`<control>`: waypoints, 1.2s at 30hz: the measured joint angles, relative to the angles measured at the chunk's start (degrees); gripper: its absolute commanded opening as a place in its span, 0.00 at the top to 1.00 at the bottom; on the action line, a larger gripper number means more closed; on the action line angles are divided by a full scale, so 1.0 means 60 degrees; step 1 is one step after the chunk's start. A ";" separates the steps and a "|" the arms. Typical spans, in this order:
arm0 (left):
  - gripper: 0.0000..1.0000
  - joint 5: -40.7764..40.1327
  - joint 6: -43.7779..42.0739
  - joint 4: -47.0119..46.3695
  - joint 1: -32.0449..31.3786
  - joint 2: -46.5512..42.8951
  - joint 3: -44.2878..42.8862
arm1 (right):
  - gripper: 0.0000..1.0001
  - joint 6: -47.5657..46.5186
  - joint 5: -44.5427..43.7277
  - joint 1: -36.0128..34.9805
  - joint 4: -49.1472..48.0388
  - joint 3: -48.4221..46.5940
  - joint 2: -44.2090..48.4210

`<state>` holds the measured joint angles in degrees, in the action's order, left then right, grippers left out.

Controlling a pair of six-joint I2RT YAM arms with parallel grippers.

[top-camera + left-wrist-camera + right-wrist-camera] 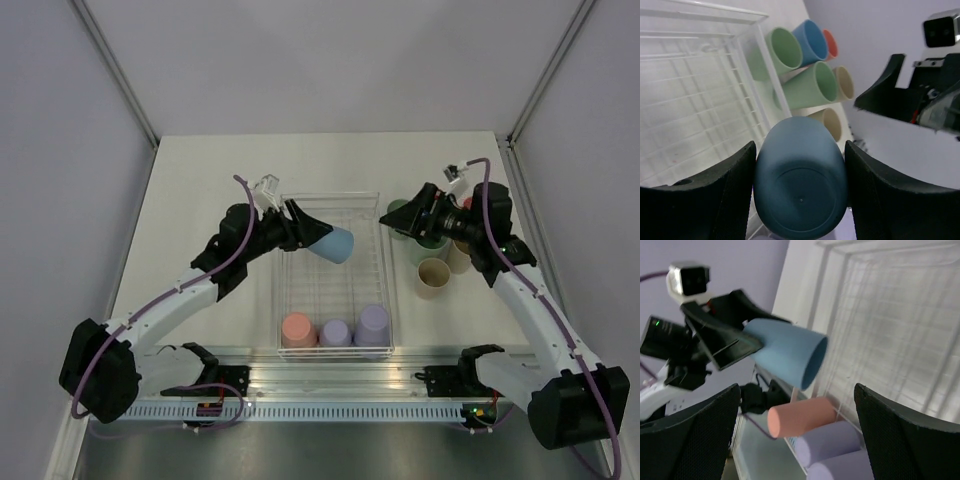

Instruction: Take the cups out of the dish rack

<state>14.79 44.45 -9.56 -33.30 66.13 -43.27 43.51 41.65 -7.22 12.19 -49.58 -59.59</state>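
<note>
My left gripper [310, 232] is shut on a blue cup [337, 244], held on its side above the far half of the white wire dish rack [330, 285], mouth pointing right. In the left wrist view its base [800, 192] fills the gap between both fingers [727, 192]. Upside down along the rack's near end stand a salmon cup [298, 329] and two lavender cups [335, 333] [373, 324]. My right gripper [392, 218] is open and empty, just right of the rack's far corner, over cups on the table. Its wrist view faces the blue cup [785, 352] and salmon cup [800, 416].
Right of the rack, several unloaded cups stand mouth up on the table: green [782, 50] [810, 85], blue [812, 40], salmon [830, 44] and beige [433, 278] [458, 255]. The right arm [520, 290] reaches over them. Grey walls enclose the table.
</note>
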 measured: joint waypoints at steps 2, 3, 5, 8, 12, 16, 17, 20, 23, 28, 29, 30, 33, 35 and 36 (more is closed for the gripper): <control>0.98 0.0506 0.0831 -0.1257 0.0102 0.0066 0.0659 | 0.02 0.0393 0.0182 -0.0940 -0.0725 0.0364 0.0004; 0.98 0.0707 0.1235 -0.1934 0.0153 0.0124 0.0954 | 0.02 0.0568 0.0222 -0.1359 -0.1049 0.0521 0.0004; 0.98 0.0943 0.1912 -0.2932 0.0226 0.0255 0.1355 | 0.03 0.0812 0.0273 -0.1872 -0.1472 0.0758 0.0011; 0.98 0.1126 0.2794 -0.4302 0.0288 0.0474 0.1734 | 0.04 0.1089 0.0259 -0.2233 -0.1898 0.0969 0.0011; 0.98 0.1147 0.3727 -0.5963 0.0310 0.0787 0.1938 | 0.07 0.1275 0.0138 -0.2645 -0.2251 0.1013 0.0011; 0.98 0.1377 0.4331 -0.7002 0.0324 0.1271 0.1938 | 0.17 0.1530 0.0080 -0.3144 -0.2852 0.1064 -0.0062; 0.98 0.1406 0.4448 -0.7136 0.0324 0.1377 0.1942 | 0.20 0.1614 0.0058 -0.3257 -0.3049 0.1082 -0.0106; 0.98 0.1545 0.4699 -0.7377 0.0321 0.1570 0.1963 | 0.33 0.1785 -0.0018 -0.3490 -0.3497 0.1089 -0.0262; 0.98 0.1672 0.4932 -0.7672 0.0295 0.1712 0.1974 | 0.58 0.1865 -0.0102 -0.3661 -0.3898 0.1089 -0.0444; 0.95 0.1887 0.5472 -0.8280 0.0262 0.1974 0.2040 | 0.96 0.2007 -0.0127 -0.3778 -0.4390 0.1089 -0.0674; 0.88 0.1891 0.5635 -0.8440 0.0291 0.2062 0.2058 | 0.99 0.2040 -0.0157 -0.3789 -0.4532 0.1082 -0.0674; 0.77 0.1883 0.5796 -0.8619 0.0291 0.2153 0.2073 | 0.99 0.2025 -0.0168 -0.3792 -0.4612 0.1082 -0.0663; 0.28 0.1872 0.6040 -0.9009 0.0306 0.2339 0.2146 | 0.99 0.1942 -0.0240 -0.3789 -0.4652 0.1078 -0.0656; 0.07 0.1876 0.6084 -0.9089 0.0302 0.2371 0.2215 | 0.99 0.1814 -0.0299 -0.3803 -0.4528 0.1064 -0.0619; 0.02 0.1887 0.6164 -0.9158 0.0277 0.2371 0.2255 | 0.99 0.1683 -0.0423 -0.3840 -0.4248 0.1009 -0.0583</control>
<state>26.11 81.43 -64.51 -31.64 80.36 -29.74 53.60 39.11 -30.26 -13.30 -43.53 -63.09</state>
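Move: The blue cup, already held in the left fingers, lies about 14 cm left of the right hand's open fingers, 5 cm back and some 2 cm lower. From the left hand, the right gripper is roughly 18 cm to the right, 4 cm ahead and 3 cm higher. Standing some 20 cm below the right hand are one green cup 11 cm right and 1 cm back, another 5 cm right and 6 cm ahead, and a brown cup 12 cm right and 9 cm back. The right fingers shut on the blue cup's rim, pinching its wall with one finger inside, after that hand swings about 11 cm left and 6 cm back and turns some 20 degrees counter-clockwise. The left hand meanwhile rises around 4 cm, easing 3 cm right, and rolls its left side down about 35 degrees; only at the very end do its fingers start to open. ##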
